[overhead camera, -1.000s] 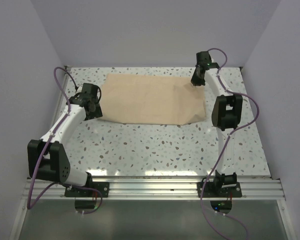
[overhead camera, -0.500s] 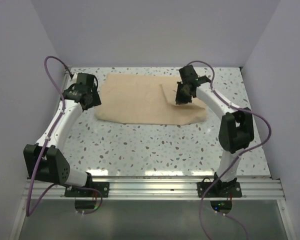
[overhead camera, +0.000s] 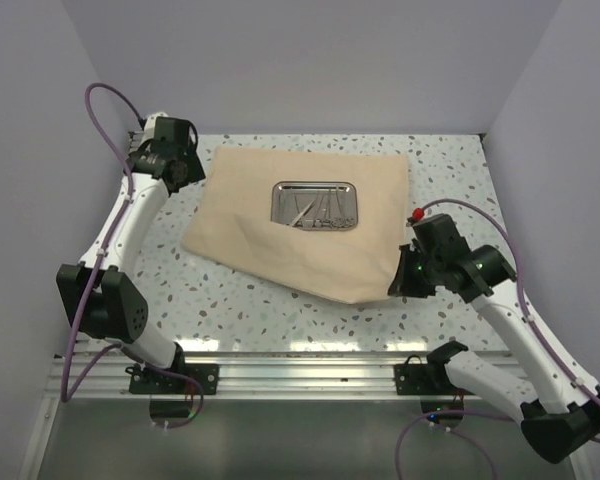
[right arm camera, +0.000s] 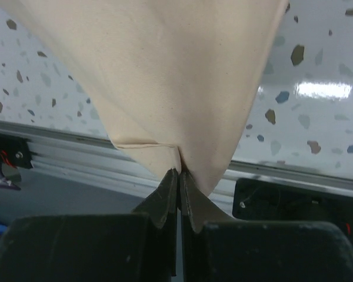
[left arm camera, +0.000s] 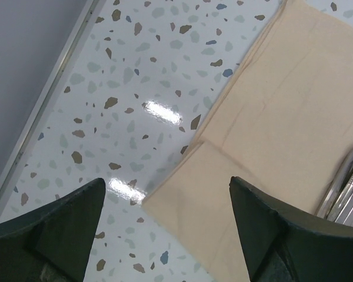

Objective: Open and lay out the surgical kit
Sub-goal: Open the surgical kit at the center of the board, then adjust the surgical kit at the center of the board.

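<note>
The beige-tan cloth wrap [overhead camera: 300,230] lies spread over the far middle of the table. The small steel tray [overhead camera: 314,204] sits on it, with thin silver tweezers and scissors [overhead camera: 310,209] inside. My right gripper [overhead camera: 400,281] is shut on the cloth's near right corner [right arm camera: 165,111] and holds it raised toward the near edge. My left gripper [overhead camera: 187,170] is open and empty, above the cloth's far left edge [left arm camera: 223,111]. The tray's rim [left arm camera: 344,188] shows at the right of the left wrist view.
Speckled table [overhead camera: 280,295] with a metal rail [overhead camera: 310,375] along the near edge. Grey walls stand close on the left, back and right. The right arm's base [overhead camera: 450,365] sits below the raised cloth corner.
My right gripper has pulled the cloth flap from the far right toward the near right, uncovering the tray and instruments. My left gripper moved a little farther back at the cloth's left edge.
</note>
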Controlling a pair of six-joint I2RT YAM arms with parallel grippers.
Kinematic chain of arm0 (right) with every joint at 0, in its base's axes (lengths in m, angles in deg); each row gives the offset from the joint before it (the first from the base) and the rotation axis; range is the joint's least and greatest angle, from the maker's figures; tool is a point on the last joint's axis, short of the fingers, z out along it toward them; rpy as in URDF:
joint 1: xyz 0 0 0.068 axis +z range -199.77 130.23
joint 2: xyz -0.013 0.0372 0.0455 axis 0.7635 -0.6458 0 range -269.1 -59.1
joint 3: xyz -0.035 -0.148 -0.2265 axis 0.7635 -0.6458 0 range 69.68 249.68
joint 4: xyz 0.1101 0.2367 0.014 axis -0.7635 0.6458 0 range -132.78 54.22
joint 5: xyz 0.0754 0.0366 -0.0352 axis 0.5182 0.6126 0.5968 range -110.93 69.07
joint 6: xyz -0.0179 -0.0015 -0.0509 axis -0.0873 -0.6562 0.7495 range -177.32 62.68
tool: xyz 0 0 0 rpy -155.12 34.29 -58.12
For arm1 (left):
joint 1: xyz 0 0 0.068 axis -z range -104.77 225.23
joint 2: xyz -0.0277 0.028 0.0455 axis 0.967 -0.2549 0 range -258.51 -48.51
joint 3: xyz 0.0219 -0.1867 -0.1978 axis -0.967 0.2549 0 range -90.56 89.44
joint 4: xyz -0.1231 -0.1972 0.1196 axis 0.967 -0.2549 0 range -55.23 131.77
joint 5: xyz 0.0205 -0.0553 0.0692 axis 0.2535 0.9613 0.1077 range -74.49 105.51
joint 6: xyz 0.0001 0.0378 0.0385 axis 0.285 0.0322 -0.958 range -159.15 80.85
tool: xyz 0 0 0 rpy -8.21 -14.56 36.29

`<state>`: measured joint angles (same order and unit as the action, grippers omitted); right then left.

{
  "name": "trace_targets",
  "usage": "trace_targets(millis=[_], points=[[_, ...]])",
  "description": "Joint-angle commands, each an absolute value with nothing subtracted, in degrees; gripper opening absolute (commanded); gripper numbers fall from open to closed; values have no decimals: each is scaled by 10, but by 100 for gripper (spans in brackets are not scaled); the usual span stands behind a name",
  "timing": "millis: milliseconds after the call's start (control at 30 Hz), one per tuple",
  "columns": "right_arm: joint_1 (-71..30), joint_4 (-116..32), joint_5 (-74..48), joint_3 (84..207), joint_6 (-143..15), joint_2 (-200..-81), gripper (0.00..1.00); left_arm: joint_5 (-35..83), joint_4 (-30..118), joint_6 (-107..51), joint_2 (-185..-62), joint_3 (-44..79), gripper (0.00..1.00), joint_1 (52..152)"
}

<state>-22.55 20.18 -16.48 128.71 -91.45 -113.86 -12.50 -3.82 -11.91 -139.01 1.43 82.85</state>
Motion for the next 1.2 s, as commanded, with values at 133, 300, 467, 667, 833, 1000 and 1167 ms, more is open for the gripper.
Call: trace_targets(millis=[133, 300, 467, 667, 833, 1000, 1167], points=[[-227, 400, -130, 1243, -900, -1085, 2, -114, -39, -87, -1397, -7, 90, 831], [-226, 444, -153, 1236, -886, -1088, 45, -120, -42, -86, -1388, 8, 90, 832], [-227, 469, -218, 1332, -893, -1118, 87, -132, -43, -87, -1373, 24, 90, 832], [-227, 350, -258, 1407, -916, -1183, 90, -109, -15, -87, -1372, 60, 90, 832], [-251, 202, -231, 1419, -905, -1299, 89, -57, 54, -114, -1398, 81, 90, 832], [-366, 124, -173, 1463, -886, -1461, 86, -40, 82, -152, -1487, 38, 91, 832], [-425, 113, -208, 1576, -855, -1581, 85, -36, 125, -211, -1568, -3, 92, 829]])
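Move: The right hand pinches the wrap's near flap about 12 cm above the table; the table's near edge, where the flap goes, lies roughly 10 cm back. The instrument tray is some 26 cm ahead and 15 cm to its left, the wrap's right edge about 16 cm ahead and 8 cm right. From the open left hand, the wrap's left edge is about 6 cm ahead, 3 cm right and 16 cm below, the tray 6 cm ahead and 30 cm right. The right hand draws the pinched flap back another 6 cm or so, easing down and right, opens wide to let go by the near edge, then lifts clear and sweeps some 22 cm forward and down again over the wrap, right of the tray. The open left hand lingers, then sinks about 10 cm while reaching forward and slightly right over the wrap's left edge. ##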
